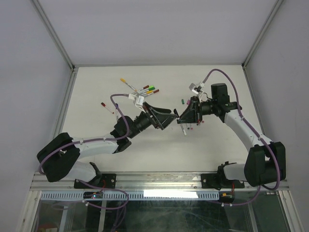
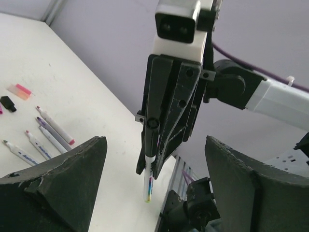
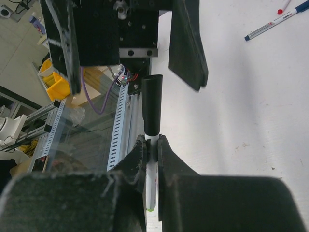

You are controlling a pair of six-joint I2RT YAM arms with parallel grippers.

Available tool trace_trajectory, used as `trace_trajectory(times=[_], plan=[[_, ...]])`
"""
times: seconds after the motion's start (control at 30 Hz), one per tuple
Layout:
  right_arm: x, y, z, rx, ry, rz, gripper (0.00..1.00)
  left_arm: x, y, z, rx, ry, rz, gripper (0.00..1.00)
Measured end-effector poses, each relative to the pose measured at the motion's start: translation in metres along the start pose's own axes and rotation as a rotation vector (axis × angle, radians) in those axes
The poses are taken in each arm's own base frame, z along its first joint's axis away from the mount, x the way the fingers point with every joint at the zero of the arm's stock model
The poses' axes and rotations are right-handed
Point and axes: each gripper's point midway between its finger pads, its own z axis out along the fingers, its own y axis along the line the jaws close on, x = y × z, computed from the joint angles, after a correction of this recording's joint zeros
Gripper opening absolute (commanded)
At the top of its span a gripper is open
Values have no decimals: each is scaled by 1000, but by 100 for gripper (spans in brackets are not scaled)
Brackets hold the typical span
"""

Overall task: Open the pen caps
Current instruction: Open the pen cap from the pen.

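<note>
My right gripper (image 3: 151,142) is shut on the white barrel of a pen (image 3: 151,180), held above the table. That pen's black cap (image 3: 151,104) sticks out past the fingertips, still on the pen. My left gripper (image 2: 154,141) faces it with jaws wide open, one finger (image 3: 186,43) beside the cap and touching nothing. From the left wrist, the held pen (image 2: 148,186) hangs from the right gripper with its yellow-green end down. In the top view the two grippers, left (image 1: 171,115) and right (image 1: 183,120), meet at the table's middle.
Capped pens lie in a cluster (image 1: 146,90) at the back, and a red-capped pen (image 1: 104,106) and a blue-capped pen lie side by side to the left. Uncapped pens (image 2: 53,128) lie below the right gripper, with loose pink (image 2: 19,89) and black (image 2: 7,103) caps. The table's slotted front rail (image 3: 118,125) is close by.
</note>
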Motion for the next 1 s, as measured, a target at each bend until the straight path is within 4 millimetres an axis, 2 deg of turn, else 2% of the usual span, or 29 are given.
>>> trace_trajectory(times=[0.1, 0.23, 0.43, 0.57, 0.6, 0.67, 0.77, 0.8, 0.87, 1.0], plan=[[0, 1, -1, -5, -2, 4, 0, 18, -1, 9, -8, 26, 1, 71], [0, 2, 0, -8, -3, 4, 0, 27, 2, 16, -21, 26, 4, 60], [1, 0, -1, 3, 0, 6, 0, 34, 23, 20, -89, 14, 4, 46], [3, -4, -1, 27, 9, 4, 0, 30, 25, 24, -102, -6, 4, 42], [4, -5, -1, 31, 12, 4, 0, 28, 25, 26, -106, -14, 5, 36], [6, -7, -1, 44, 18, 4, 0, 24, 25, 29, -111, -28, 3, 17], [8, -12, -1, 73, 28, 7, 0, 22, 22, 31, -109, -36, -1, 3], [9, -13, -1, 75, 29, 8, 2, 23, 22, 31, -111, -34, -1, 0], [10, -15, -2, 89, 33, 11, 19, 24, 23, 31, -117, -28, -2, 0], [10, -16, -1, 94, 34, 22, 42, 25, 25, 30, -122, -25, -2, 0]])
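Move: The held pen's black cap stands upright about 3 cm to the right of the open left fingers, some 1 cm ahead and 1 cm lower. It rises from the right hand's grip on the white body, its middle about 4 cm straight above that hand. From the left hand, the uncapped pens lie roughly 11 cm ahead, 14 cm right and 24 cm down; the loose caps are some 20 cm ahead, 10 cm right, equally low. The black cap is taken by the left hand, which slides right about 3 cm, then eases forward and down by 2 to 3 cm, narrowing until its fingertips pinch the cap. The right hand keeps the pen body, sinks nearly 2 cm with a slight forward drift, and at the very end starts opening its fingers. ##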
